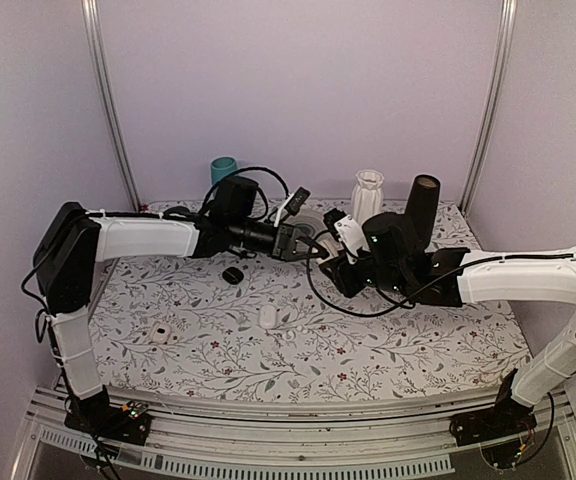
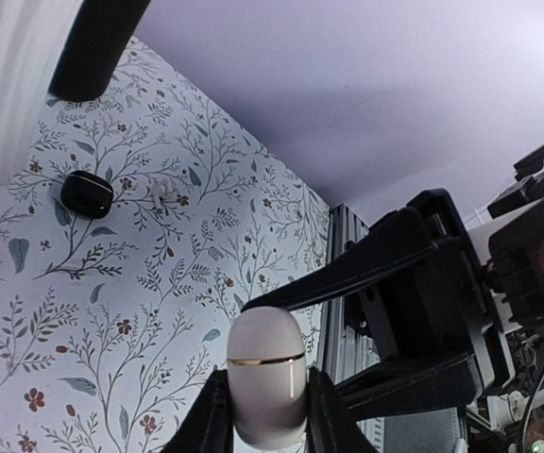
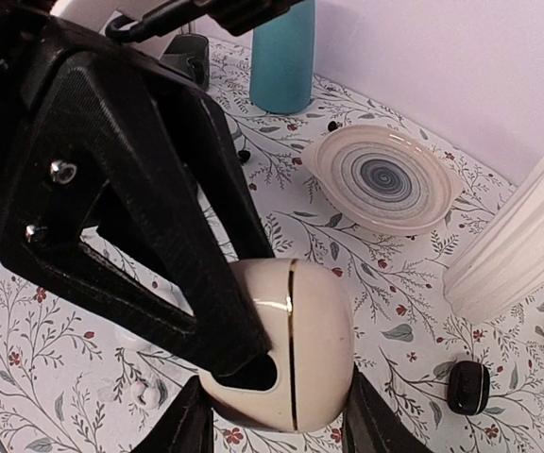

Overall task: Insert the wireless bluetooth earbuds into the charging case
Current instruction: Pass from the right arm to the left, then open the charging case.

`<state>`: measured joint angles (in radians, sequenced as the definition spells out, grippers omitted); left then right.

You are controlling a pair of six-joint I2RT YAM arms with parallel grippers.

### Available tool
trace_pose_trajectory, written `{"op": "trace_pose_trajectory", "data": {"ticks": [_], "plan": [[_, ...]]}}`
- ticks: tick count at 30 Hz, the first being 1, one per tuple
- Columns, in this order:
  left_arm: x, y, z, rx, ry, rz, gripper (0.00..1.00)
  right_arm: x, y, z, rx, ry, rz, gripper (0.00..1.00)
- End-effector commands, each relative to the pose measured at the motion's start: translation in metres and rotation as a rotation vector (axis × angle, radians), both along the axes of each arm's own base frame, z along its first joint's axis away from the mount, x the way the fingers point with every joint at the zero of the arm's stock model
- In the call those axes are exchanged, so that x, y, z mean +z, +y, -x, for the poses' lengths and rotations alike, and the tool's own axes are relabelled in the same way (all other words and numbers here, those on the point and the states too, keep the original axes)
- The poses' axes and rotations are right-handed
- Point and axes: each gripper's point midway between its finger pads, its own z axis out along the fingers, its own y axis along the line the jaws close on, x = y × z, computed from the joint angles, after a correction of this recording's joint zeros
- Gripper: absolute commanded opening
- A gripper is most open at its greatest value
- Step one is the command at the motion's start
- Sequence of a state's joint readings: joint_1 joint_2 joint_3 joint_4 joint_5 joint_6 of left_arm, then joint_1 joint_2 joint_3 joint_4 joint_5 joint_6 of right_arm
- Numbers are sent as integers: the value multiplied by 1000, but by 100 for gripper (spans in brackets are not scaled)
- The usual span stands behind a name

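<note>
A white charging case (image 2: 265, 351) with a gold seam, lid closed, hangs above the table between both arms. My left gripper (image 2: 267, 385) is shut on its lower half, one finger pressed against each side. My right gripper (image 3: 281, 404) is shut on the same charging case (image 3: 321, 330) from the opposite end, and a left finger crosses its face. In the top view the two grippers meet near the back middle (image 1: 316, 246). A tiny white earbud (image 2: 165, 195) lies on the cloth beside a black case (image 2: 87, 193). More small white earbuds (image 3: 144, 393) lie below the right gripper.
At the back stand a teal cup (image 1: 224, 168), a swirl-patterned plate (image 3: 381, 179), a white ribbed vase (image 1: 367, 195) and a black cylinder (image 1: 423, 205). Another black case (image 1: 232, 274) and two white pieces (image 1: 267, 316) (image 1: 160, 335) lie on the floral cloth.
</note>
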<state>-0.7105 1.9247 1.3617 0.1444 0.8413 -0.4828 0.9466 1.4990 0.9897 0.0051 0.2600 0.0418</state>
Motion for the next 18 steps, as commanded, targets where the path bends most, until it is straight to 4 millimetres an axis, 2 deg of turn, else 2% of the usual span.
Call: {"op": "trace_pose_trajectory", "data": {"ticks": [1, 6, 9, 12, 15, 16, 18], "plan": [[5, -7, 7, -40, -20, 23, 2, 27, 6, -3, -11, -36, -66, 37], [20, -1, 7, -24, -77, 69, 0, 34, 2, -2, -25, -19, -117, 69], [36, 6, 8, -14, -126, 113, 0, 47, -4, -1, -16, -2, -192, 82], [56, 15, 9, -6, -187, 166, 0, 66, -10, 1, 14, 11, -288, 89], [76, 24, 16, -7, -256, 224, 0, 89, -12, 11, 86, 23, -410, 91], [89, 28, 20, -8, -300, 260, 0, 95, -12, 13, 111, 32, -448, 92], [104, 34, 27, -5, -354, 307, 0, 109, -10, 17, 156, 38, -503, 92]]}}
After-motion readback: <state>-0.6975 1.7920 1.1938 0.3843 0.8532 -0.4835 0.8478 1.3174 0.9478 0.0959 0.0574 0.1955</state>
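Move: The white charging case sits between my two hands, gripped by both: its middle is about 2 cm right of my left hand point, and about 1 cm ahead and 1 cm left of my right one. From my left hand, some 17 cm lower on the table, the black case lies about 9 cm ahead and 14 cm right, and the closed white case 4 cm back and 10 cm left. The white vase stands about 17 cm ahead and 10 cm right. My right fingers open wide and let go of the charging case. Then my right hand rises about 7 cm and draws some 2 cm to the right, clear of the case, rolling nearly 20 degrees so its fingers tip up towards level. My left hand keeps its pinch and, after staying still at first, lifts the case about 4 cm, easing left and slightly back with a small upward tilt of the fingers. ##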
